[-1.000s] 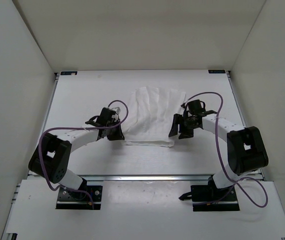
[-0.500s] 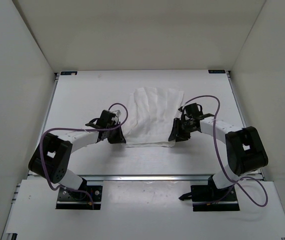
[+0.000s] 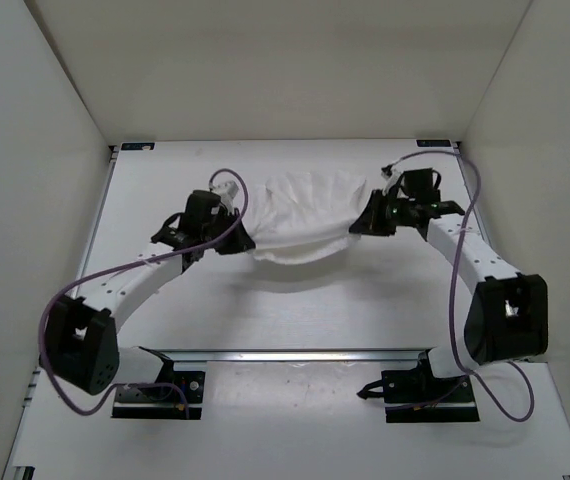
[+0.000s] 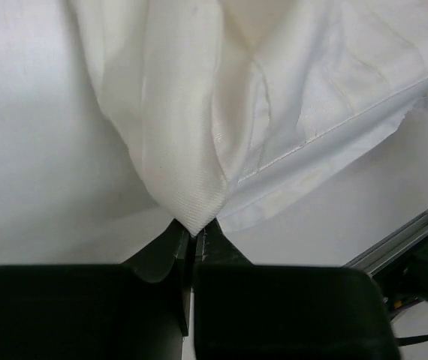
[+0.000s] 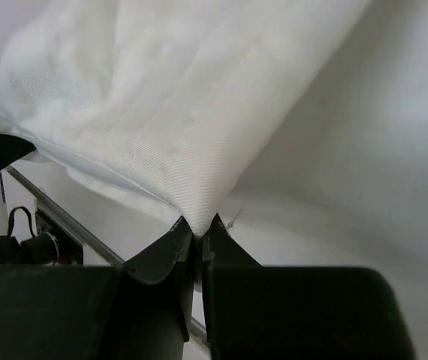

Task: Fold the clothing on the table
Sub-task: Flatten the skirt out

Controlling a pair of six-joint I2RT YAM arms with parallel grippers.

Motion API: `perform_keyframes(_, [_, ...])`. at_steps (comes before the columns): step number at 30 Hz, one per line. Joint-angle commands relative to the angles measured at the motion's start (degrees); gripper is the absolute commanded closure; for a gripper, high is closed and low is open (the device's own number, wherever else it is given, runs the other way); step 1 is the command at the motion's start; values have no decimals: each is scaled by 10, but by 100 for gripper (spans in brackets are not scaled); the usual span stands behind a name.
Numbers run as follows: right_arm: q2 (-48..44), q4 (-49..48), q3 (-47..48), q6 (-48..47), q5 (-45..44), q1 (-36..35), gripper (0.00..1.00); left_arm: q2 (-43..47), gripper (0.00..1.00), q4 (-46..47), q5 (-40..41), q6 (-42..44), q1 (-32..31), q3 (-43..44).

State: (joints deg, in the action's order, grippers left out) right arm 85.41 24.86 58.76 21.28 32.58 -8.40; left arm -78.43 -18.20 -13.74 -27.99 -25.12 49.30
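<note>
The white clothing [image 3: 303,215] hangs as a sagging band between both grippers above the middle of the table [image 3: 295,310]. My left gripper [image 3: 246,236] is shut on its left corner. In the left wrist view the cloth [image 4: 221,97] comes to a point pinched between the black fingertips [image 4: 196,234]. My right gripper [image 3: 356,226] is shut on the right corner. In the right wrist view the fabric [image 5: 161,105] tapers into the closed jaws [image 5: 199,229]. The lower edge of the clothing droops toward the table.
White walls enclose the table on the left, right and back. A metal rail [image 3: 295,353] runs along the near edge, with both arm bases [image 3: 160,392] in front of it. Small black brackets [image 3: 135,146] sit at the far corners.
The right gripper has closed on the garment's near right corner. Both arms have lifted their corners and carried them toward the far side, so the cloth now hangs between them.
</note>
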Motion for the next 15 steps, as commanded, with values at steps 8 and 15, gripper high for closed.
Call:
perform_keyframes(8, [-84,3,195,-60,41,9,100,60,100,-39,74,107,37,224])
perform_keyframes(15, [-128,33,186,-62,45,42,100,120,100,-55,65,115,54,191])
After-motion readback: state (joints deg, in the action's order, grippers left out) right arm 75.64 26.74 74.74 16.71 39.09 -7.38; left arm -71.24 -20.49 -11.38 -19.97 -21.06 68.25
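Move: Both hands already hold the skirt's near edge by its two ends, roughly 20 cm apart. From the left hand the skirt's body centres about 13 cm ahead, 12 to the right and 9 below, its far hem some 22 ahead. From the right hand the body is about 11 cm ahead, 9 to the left and 10 below, the hem some 20 ahead. The edge between them sags about 3 cm. Both hands keep their closed pinch on the ends of the near edge and whip it quickly up, some 18 cm, reaching forward over the skirt's body as well, the left by about 7 cm and the right about 3, before easing back and down a centimetre or two. The wrists tip the fingers up nearly 30 degrees. ##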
